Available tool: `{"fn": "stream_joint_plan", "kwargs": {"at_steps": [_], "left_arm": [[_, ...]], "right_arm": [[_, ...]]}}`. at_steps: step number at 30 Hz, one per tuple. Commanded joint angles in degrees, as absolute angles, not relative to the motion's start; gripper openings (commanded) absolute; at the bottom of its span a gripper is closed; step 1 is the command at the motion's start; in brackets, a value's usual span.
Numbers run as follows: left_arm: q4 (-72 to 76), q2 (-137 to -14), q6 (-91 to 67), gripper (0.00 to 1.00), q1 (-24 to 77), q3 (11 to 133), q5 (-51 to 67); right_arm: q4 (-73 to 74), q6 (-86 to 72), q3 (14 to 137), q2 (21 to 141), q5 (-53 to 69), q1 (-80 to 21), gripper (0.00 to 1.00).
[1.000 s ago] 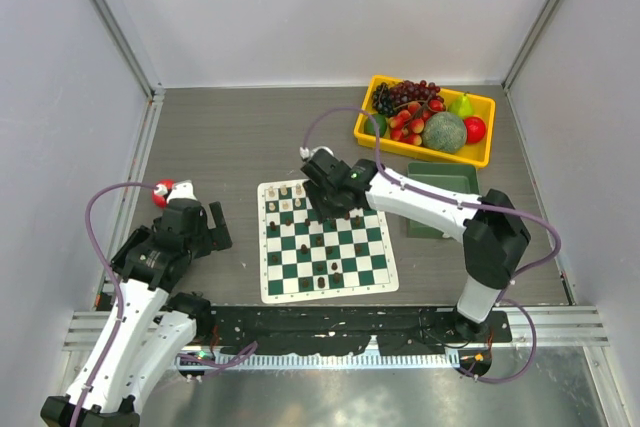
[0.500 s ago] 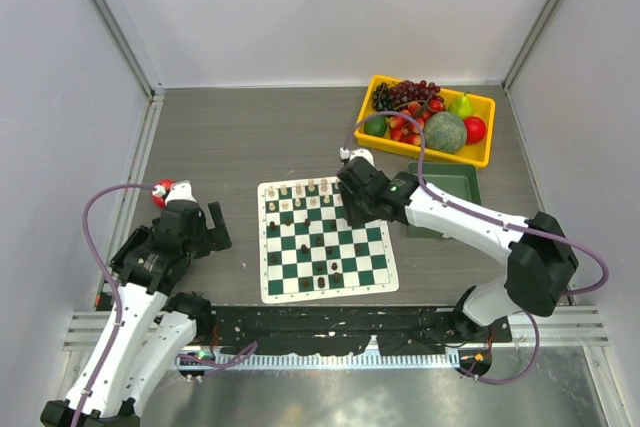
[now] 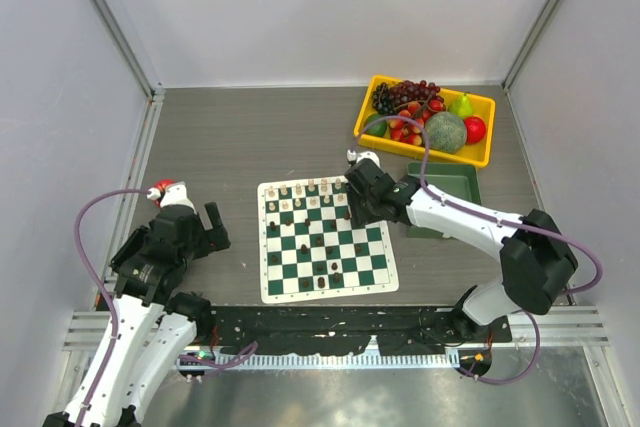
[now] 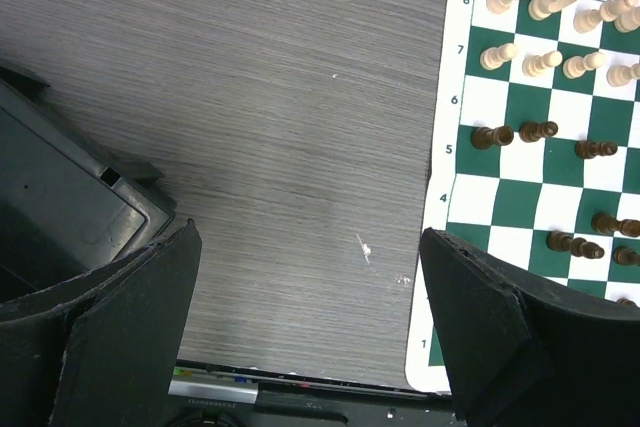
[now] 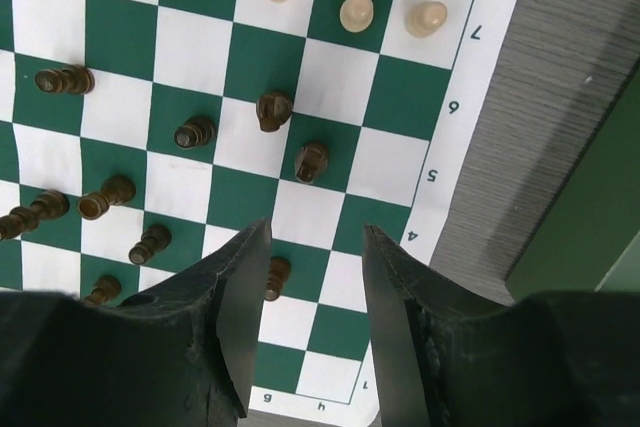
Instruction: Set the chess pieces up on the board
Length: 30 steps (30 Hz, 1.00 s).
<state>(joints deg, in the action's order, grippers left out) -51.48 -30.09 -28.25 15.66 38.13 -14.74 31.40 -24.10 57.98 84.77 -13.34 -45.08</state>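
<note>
The board lies in the middle of the table. Cream chess pieces stand along its far rows, and dark ones are scattered over the middle. My right gripper hovers above the board's far right part. In the right wrist view it is open with nothing between the fingers. A dark piece stands just beside its left finger, and two more are ahead of it. My left gripper is wide open over bare table, left of the board.
A yellow tray of fruit sits at the back right. A plain green bin is just right of the board, under the right arm. A small red object lies by the left gripper.
The right arm has swung from over the board's far middle to its far right side, jaws unchanged. The left arm has barely shifted.
</note>
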Motion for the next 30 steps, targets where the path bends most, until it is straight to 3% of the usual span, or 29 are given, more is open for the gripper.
{"fn": "stream_joint_plan", "kwargs": {"at_steps": [1,15,30], "left_arm": [[-47.8,-29.4,-28.5,0.99,15.4,37.8,-13.9],[-48.0,-29.9,-28.9,0.99,15.4,37.9,-13.6],[-47.8,-28.7,-28.9,0.99,15.5,37.6,-13.4]], "right_arm": [[27.9,-21.8,60.3,86.7,-13.0,-45.0,0.48],[30.1,-21.5,64.2,88.4,-13.5,-45.3,0.44],[30.8,-21.7,70.7,93.8,-8.5,-53.4,0.45]]}}
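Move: The lone dark piece beside the two dark knights lies about 6 cm to the right hand's left, 2 cm ahead and some 6 cm below. One knight stands almost under that hand, about 1 cm ahead; the other is about 3 cm ahead and 2 cm left. A white pawn stands some 7 cm straight ahead. From the idle left hand, the lone dark piece is roughly 26 cm right, 8 cm ahead and 11 cm below. The lone dark piece left of the two dark knights is approached by the right hand, empty and half open. The hand first eases forward and left past the knights while dipping about 1 cm, then lifts a little and swings left across the board, drawing slightly back, to end about 7 cm left of its start. The wrist turns some 10 degrees counter-clockwise; the fingers stay half open. ##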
